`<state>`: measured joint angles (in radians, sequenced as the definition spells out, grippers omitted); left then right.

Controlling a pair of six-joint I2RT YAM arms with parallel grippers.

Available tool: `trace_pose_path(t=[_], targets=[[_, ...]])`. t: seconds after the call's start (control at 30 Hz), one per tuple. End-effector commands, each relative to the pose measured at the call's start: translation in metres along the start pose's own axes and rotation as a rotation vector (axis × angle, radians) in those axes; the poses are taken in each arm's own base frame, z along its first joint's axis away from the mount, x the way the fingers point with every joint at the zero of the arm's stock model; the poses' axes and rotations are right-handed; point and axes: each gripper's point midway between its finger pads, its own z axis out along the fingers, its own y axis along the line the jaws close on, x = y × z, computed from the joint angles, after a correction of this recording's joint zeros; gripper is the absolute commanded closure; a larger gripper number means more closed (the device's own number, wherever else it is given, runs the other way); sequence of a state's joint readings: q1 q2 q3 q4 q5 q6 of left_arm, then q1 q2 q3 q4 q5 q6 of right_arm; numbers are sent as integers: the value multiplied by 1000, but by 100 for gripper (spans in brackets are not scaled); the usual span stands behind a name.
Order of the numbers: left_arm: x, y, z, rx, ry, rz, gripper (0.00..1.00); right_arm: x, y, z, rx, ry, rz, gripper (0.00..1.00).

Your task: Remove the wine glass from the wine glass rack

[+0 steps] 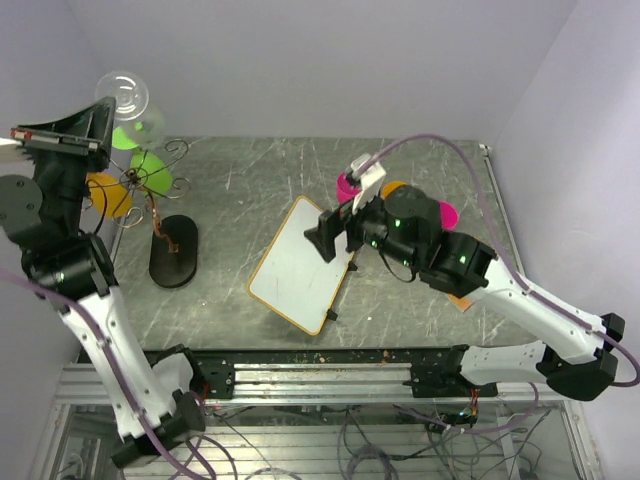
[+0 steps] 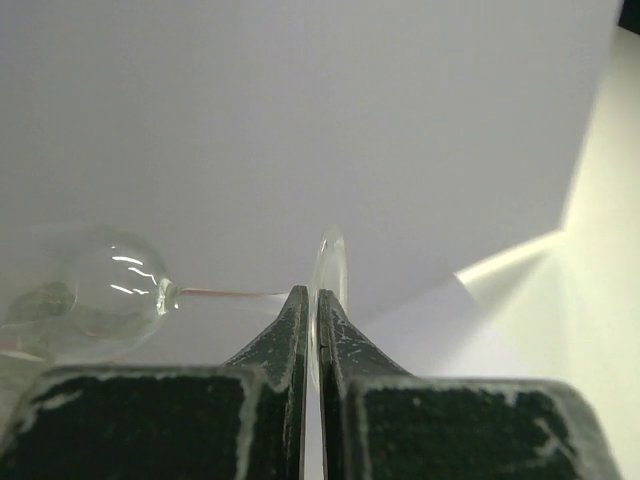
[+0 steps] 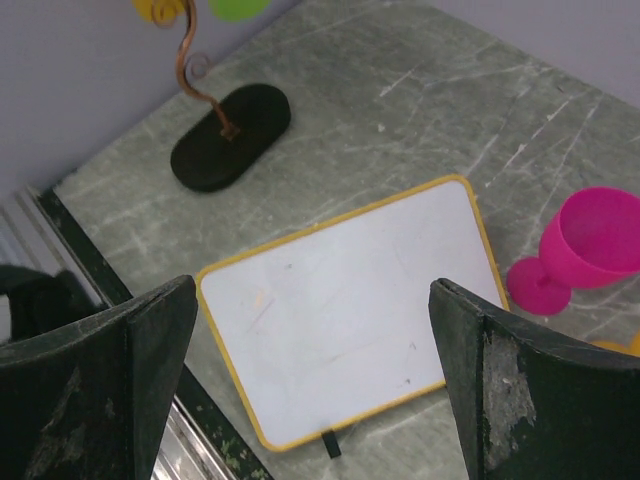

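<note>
My left gripper (image 2: 312,296) is shut on the round foot of a clear wine glass (image 2: 112,290). The glass lies sideways, its bowl to the left and its thin stem running to the foot between my fingers. In the top view the left gripper (image 1: 103,108) holds this glass (image 1: 127,96) high at the back left, above the wine glass rack (image 1: 156,215). The rack is a thin wire tree with curled arms on a black oval base (image 1: 173,251). My right gripper (image 1: 326,240) is open and empty, hovering over a whiteboard (image 3: 340,310).
Green (image 1: 151,171) and yellow (image 1: 108,194) plastic glasses hang on the rack. The yellow-framed whiteboard (image 1: 300,265) lies mid-table. A pink plastic goblet (image 3: 590,245) stands behind it, also seen from above (image 1: 347,187). The back wall is close behind the left gripper.
</note>
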<state>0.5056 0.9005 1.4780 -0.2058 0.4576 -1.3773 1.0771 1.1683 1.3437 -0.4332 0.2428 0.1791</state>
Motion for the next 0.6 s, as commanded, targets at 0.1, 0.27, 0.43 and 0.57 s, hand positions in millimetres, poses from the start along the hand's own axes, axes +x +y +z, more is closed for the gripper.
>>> trace_pose_path(t=[0.1, 0.27, 0.43, 0.57], targets=[[34, -80, -9, 508, 266, -136, 93, -70, -26, 5, -214, -171, 240, 0], [52, -102, -10, 613, 339, -170, 93, -84, -44, 13, -384, -183, 445, 0], [90, -110, -11, 683, 479, -275, 93, -94, -37, 7, -565, -243, 544, 0], [119, -104, -15, 703, 576, -361, 93, -109, -50, -4, -592, -354, 576, 0]])
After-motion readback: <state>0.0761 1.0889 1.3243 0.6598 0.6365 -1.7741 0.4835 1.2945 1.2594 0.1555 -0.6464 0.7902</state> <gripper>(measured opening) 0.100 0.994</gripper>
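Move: My left hand has the clear wine glass pinched by its foot; the open right hand, where this glass is going, is about 30 cm to its right, 5 cm back and 22 cm lower. The rack stands roughly 3 cm ahead, 5 cm left and 35 cm below my left hand, its green glass 8 cm ahead, 6 cm left and 23 cm down. From my right hand the clear glass is about 30 cm left, 9 cm ahead and 15 cm up; the nearest pink glass stands 15 cm ahead, 6 cm right and 27 cm below. I keep the clear glass's foot pinched in my left fingers, ease a little farther forward, then swing it about 13 cm right and slightly up, drawing back as the fingers turn some 45 degrees clockwise and tip up. Meanwhile my right hand, still wide open and empty, goes about 8 cm forward and 6 cm up, rolling so that its fingers level out and face left towards the glass. ##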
